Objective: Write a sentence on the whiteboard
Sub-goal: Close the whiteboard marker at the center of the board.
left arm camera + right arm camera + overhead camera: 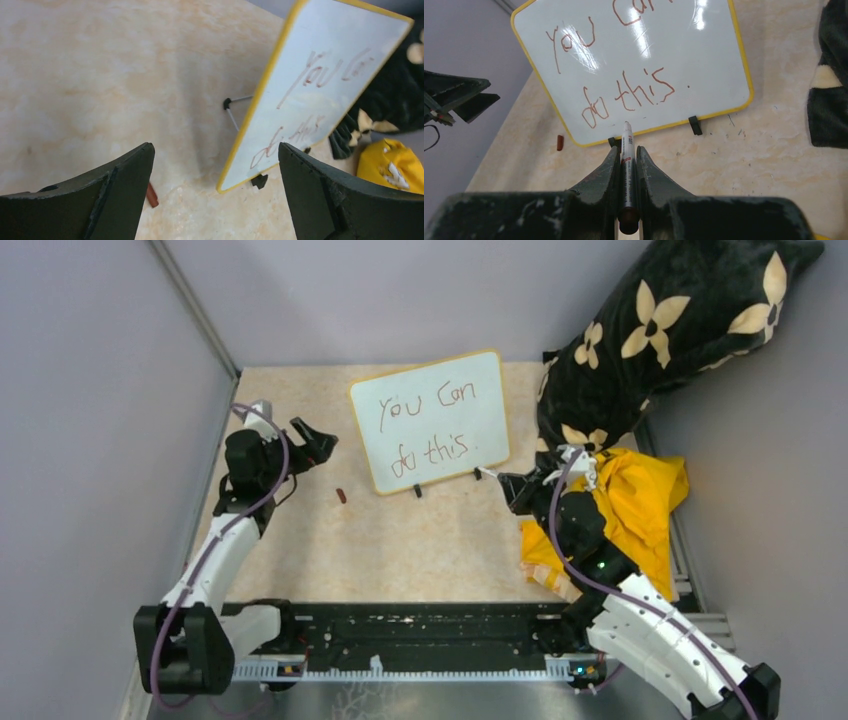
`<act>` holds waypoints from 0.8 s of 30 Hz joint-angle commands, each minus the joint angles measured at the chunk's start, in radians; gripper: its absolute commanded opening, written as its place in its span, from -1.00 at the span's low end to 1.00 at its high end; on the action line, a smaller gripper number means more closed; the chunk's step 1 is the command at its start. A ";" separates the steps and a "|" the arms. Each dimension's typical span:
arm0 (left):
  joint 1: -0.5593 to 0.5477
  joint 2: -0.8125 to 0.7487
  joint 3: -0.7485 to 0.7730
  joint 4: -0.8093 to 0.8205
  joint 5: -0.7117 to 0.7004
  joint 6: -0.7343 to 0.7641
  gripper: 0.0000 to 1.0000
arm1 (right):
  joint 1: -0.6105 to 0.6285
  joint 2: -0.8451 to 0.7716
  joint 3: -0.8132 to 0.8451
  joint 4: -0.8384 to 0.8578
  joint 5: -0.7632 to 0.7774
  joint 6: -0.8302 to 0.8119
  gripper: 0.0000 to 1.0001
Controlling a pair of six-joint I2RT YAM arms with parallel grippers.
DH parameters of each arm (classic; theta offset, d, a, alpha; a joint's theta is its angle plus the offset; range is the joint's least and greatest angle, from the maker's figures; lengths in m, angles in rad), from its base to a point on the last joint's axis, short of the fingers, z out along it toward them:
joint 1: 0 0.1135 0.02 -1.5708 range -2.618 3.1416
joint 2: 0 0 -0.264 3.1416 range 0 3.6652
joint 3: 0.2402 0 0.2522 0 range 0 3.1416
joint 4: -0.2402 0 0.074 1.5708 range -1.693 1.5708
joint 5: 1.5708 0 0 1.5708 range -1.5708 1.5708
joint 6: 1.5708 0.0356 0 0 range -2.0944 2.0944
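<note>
The whiteboard [455, 455] stands tilted on its black feet at the back middle of the table, yellow-framed. The sentence [432, 412] "You can do this." is on it in reddish-brown, in two lines. My right gripper [503, 481] sits just right of the board's lower corner, shut on a white marker [628, 167] whose tip points at the board's bottom edge [649, 131]. My left gripper [318, 445] hovers left of the board, jaws wide open and empty. A small brown marker cap [342, 496] lies on the table between the left gripper and the board.
A black pillow with cream flowers [670, 330] leans in the back right corner. Yellow cloth [645, 500] lies beside the right arm. Grey walls close in the left, back and right. A black rail [400, 635] runs along the near edge.
</note>
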 commanded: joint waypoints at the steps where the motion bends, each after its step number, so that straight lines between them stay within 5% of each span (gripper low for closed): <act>1: 0.005 -0.066 0.029 -0.334 -0.326 -0.141 0.98 | 0.024 -0.019 0.091 -0.037 -0.023 -0.037 -1.00; 9: 0.003 -0.147 -0.110 -0.336 -0.380 -0.166 0.98 | 0.037 -0.020 0.142 -0.087 0.012 -0.034 -1.00; 17: 0.000 0.127 0.036 -0.518 -0.255 -0.100 0.98 | 0.036 -0.012 0.119 -0.121 -0.014 -0.056 -1.00; 24: -0.089 0.275 0.137 -0.617 -0.332 -0.144 0.98 | 0.038 -0.025 0.117 -0.154 -0.009 -0.100 -1.00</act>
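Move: The loose brown cap lies on the table almost straight beneath the left hand, about 20 cm down, perhaps 2 cm back and 1 cm to the left. The whiteboard's near-left foot stands some 18 cm to the hand's right and level with it front to back, 19 cm below; the whiteboard's middle is about 12 cm ahead, 21 cm right and 12 cm down. From the right hand the cap is 35 cm left, 9 cm ahead and 22 cm below. Wide open, the left hand sinks some 14 cm, easing back, towards the cap, fingers tipping 40 degrees down. ##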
